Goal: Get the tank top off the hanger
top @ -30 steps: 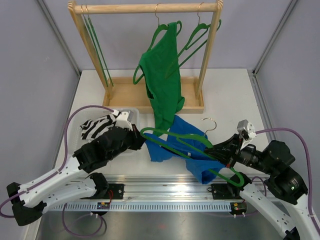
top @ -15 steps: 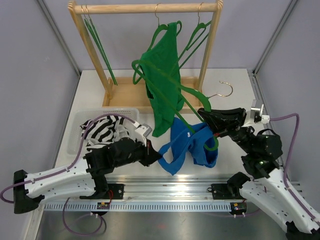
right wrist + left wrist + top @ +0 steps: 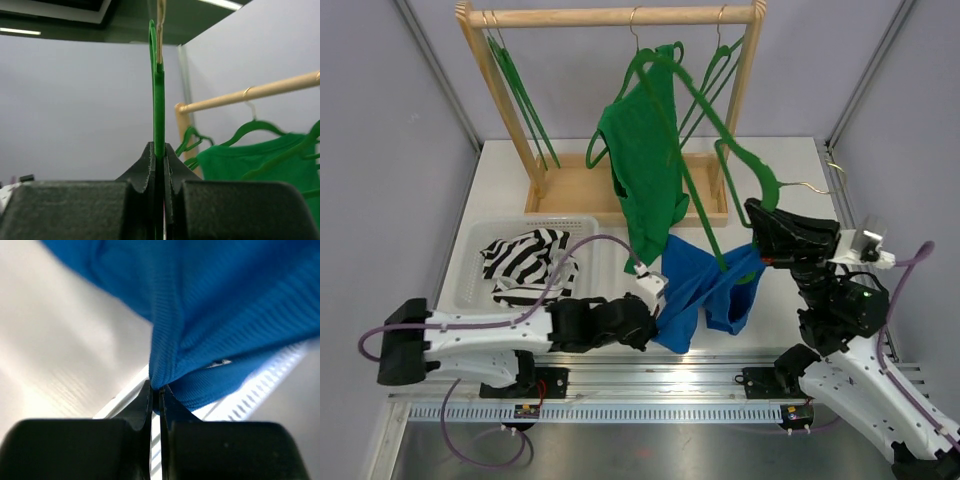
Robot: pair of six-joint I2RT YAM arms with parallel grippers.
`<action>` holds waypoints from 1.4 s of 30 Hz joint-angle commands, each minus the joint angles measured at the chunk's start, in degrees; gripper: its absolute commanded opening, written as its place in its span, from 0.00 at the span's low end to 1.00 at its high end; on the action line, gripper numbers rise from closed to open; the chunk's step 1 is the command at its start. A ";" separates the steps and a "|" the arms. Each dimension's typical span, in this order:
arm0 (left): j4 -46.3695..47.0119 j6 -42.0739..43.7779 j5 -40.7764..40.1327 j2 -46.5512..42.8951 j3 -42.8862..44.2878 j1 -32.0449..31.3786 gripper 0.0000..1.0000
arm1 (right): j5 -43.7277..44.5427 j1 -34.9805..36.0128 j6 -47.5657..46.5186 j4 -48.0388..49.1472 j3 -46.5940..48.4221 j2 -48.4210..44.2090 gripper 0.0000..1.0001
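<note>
The blue tank top [image 3: 705, 290] hangs from the lower end of a green hanger [image 3: 695, 130] that stands tilted high above the table. My right gripper [image 3: 756, 213] is shut on the hanger near its metal hook [image 3: 818, 186]; in the right wrist view the jaws [image 3: 160, 150] clamp the green bar [image 3: 158, 100]. My left gripper [image 3: 655, 300] is shut on the lower left edge of the blue top, low over the table. In the left wrist view the jaws [image 3: 156, 390] pinch a fold of the blue ribbed fabric [image 3: 225, 315].
A wooden rack [image 3: 610, 15] at the back holds a green top [image 3: 645, 170] on a hanger and spare green hangers [image 3: 520, 90]. A white basket [image 3: 470, 260] with a striped garment [image 3: 525, 262] sits at left. A metal rail [image 3: 650, 385] runs along the near edge.
My right gripper has raised the hanger and swung its hook to the right. My left gripper has moved right and down, still holding the blue top, which has slid toward the hanger's lower end.
</note>
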 commanded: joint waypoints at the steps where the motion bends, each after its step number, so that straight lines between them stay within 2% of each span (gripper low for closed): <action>1: -9.07 -3.12 -5.45 10.17 1.88 -1.90 0.00 | 11.66 0.28 -10.98 -6.31 7.97 -4.02 0.00; 7: -6.07 -8.04 -6.32 17.22 1.53 -4.29 0.00 | 17.58 0.28 -20.06 -19.48 13.50 -5.34 0.00; 10: -6.78 -9.45 -7.99 14.78 2.32 -4.38 0.00 | 16.96 0.28 -17.35 -38.51 20.61 -4.03 0.00; 13: -10.37 -10.33 -12.02 12.31 4.51 -4.38 0.00 | 19.86 0.28 -14.01 -49.01 28.61 -1.48 0.00; 16: -14.68 -11.29 -15.62 7.92 6.27 -4.47 0.00 | 17.06 0.28 -13.31 -70.76 37.84 1.94 0.00; 17: -17.30 -12.08 -16.95 4.60 7.15 -4.55 0.00 | 17.75 0.28 -11.99 -75.19 42.47 2.91 0.00; 19: -19.08 -12.88 -19.41 1.25 7.68 -4.55 0.24 | 20.03 0.28 -9.96 -85.45 46.19 6.33 0.00; 20: -20.30 -12.79 -19.77 -0.86 8.12 -4.55 0.33 | 21.61 0.37 -9.61 -88.04 49.08 7.48 0.00; 21: -21.01 -12.18 -20.12 -4.10 8.47 -4.55 0.43 | 25.01 0.28 -9.17 -90.16 49.98 9.14 0.00; 24: -26.80 -12.17 -21.53 -8.86 11.45 -4.64 0.63 | 29.25 0.28 -9.43 -94.57 52.27 10.47 0.00; 25: -28.65 -12.35 -22.49 -9.75 12.25 -4.64 0.82 | 29.79 0.37 -9.52 -96.05 52.97 10.82 0.00; 27: -33.48 -12.62 -23.37 -11.59 13.91 -4.73 0.99 | 29.80 0.28 -9.52 -98.34 56.22 13.79 0.00; 29: -37.17 -12.71 -24.25 -14.40 14.54 -4.82 0.99 | 29.09 0.28 -9.52 -101.33 59.81 16.44 0.00; 34: -41.93 -11.83 -23.82 -18.72 14.90 -4.82 0.99 | 34.88 0.28 -9.87 -103.80 63.87 22.25 0.00; 38: -42.73 -10.95 -23.38 -21.35 13.14 -4.82 0.99 | 35.86 0.28 -12.67 -97.75 63.00 24.97 0.00; 42: -40.97 -9.81 -23.55 -23.38 11.55 -4.82 0.99 | 40.06 0.28 -17.41 -95.02 67.38 33.04 0.00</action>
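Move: The left hand pinches one end of the blue tank top, whose middle lies about 14 cm to its right, 9 cm ahead and 8 cm higher; the bin is some 30 cm left, 24 cm ahead and 10 cm below. From the right hand, holding the hanger, the rail's empty hangers hang about 38 cm ahead and 8 cm left, the green tank top 33 cm ahead and 20 cm left, and the blue one 7 cm left, level fore-and-aft, 28 cm below. Left dips about 9 cm, releases blue tank top, rises leftward; right lifts hanger 6 cm, then forward-down. ##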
